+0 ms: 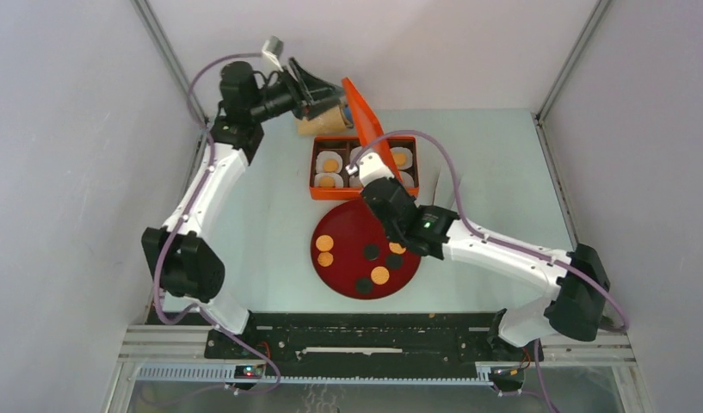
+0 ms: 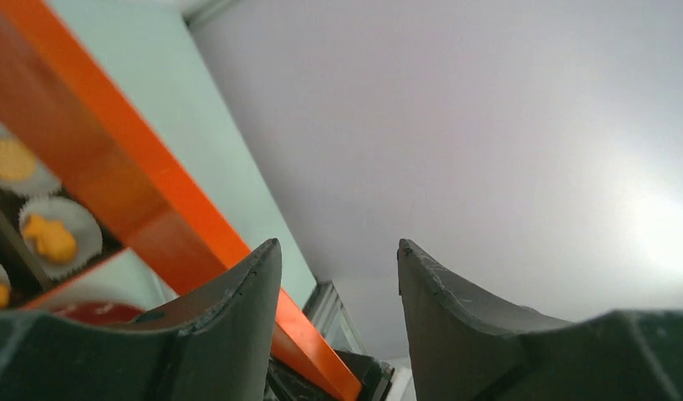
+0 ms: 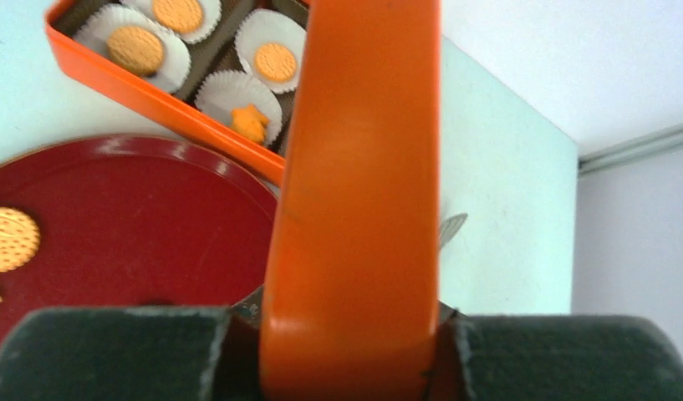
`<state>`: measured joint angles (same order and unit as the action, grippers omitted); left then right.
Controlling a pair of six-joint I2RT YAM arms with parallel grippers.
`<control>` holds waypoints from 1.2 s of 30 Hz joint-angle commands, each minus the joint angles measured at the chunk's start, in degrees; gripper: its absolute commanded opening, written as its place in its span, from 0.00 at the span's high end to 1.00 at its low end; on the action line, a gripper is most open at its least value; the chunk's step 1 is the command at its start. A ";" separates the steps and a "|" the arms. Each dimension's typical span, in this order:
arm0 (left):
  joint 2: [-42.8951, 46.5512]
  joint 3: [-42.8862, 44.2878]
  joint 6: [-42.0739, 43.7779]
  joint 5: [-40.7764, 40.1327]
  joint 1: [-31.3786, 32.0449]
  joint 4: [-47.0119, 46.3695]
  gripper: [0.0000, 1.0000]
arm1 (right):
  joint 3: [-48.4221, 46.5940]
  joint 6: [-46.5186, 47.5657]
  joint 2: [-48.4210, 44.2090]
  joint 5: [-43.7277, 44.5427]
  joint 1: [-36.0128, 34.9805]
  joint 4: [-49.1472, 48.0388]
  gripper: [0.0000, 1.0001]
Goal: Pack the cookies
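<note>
An orange box (image 1: 317, 191) at mid-table holds white liners with round tan cookies (image 1: 330, 164) in them. More cookies (image 1: 324, 243) lie on a red plate (image 1: 339, 275), with dark discs among them. My right gripper (image 1: 365, 175) is shut on the lower edge of the orange lid (image 1: 363, 116), which stands tilted over the box. In the right wrist view the lid (image 3: 354, 209) fills the gap between my fingers (image 3: 112, 351), and the box cookies (image 3: 137, 48) and one irregular orange one (image 3: 250, 124) show. My left gripper (image 1: 326, 90) is open by the lid's far end (image 2: 112, 167).
A tan object (image 1: 320, 123) lies behind the box, under my left gripper. White enclosure walls stand close on the left, back and right. The plate (image 3: 137, 225) sits just in front of the box, below my right wrist.
</note>
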<state>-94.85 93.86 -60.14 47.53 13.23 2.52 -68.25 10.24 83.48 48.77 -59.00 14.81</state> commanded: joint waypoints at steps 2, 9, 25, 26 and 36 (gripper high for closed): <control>8.72 -1.10 -2.01 -3.41 -5.15 -11.36 0.43 | -5.45 -6.25 -5.81 -13.07 4.13 3.51 0.86; 19.05 -11.53 9.58 -15.71 -6.95 -3.55 0.65 | -12.63 -18.26 -8.67 -56.05 23.28 9.01 0.86; 20.20 -24.51 15.84 -23.65 -6.69 -0.29 0.93 | -25.62 -56.19 22.33 -129.33 48.22 -11.45 0.83; 20.08 -24.60 16.29 -24.35 -6.66 -0.05 0.93 | -25.76 -58.21 24.19 -130.18 48.61 -13.96 0.82; 18.23 -25.34 22.28 -32.92 -6.10 5.26 0.98 | -50.29 -51.89 47.07 -133.59 48.54 2.15 0.79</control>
<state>-75.64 70.08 -41.45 18.06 6.72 6.11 -106.48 -47.66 125.75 -79.72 -10.52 7.44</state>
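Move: The right hand still pinches the rim of the orange lid, which stands steeply on edge. The cookie box it is meant for lies about 14 cm ahead, 9 cm to the left and some 22 cm below; the red plate is 9 cm back and 9 cm left, the tongs 3 cm ahead and 11 cm right, both 24 cm down. From the empty left hand the box lies 6 cm ahead, 4 cm right and roughly 37 cm below. Keeping its pinch, the right hand swings the lid over towards the box, going about 12 cm forward in an arc that climbs and sinks back, while the wrist rolls hard and the fingers turn from forward to leftward. The empty left hand clears away leftward some 12 cm, first rising and then sinking below its starting height, its fingers closing on nothing. ##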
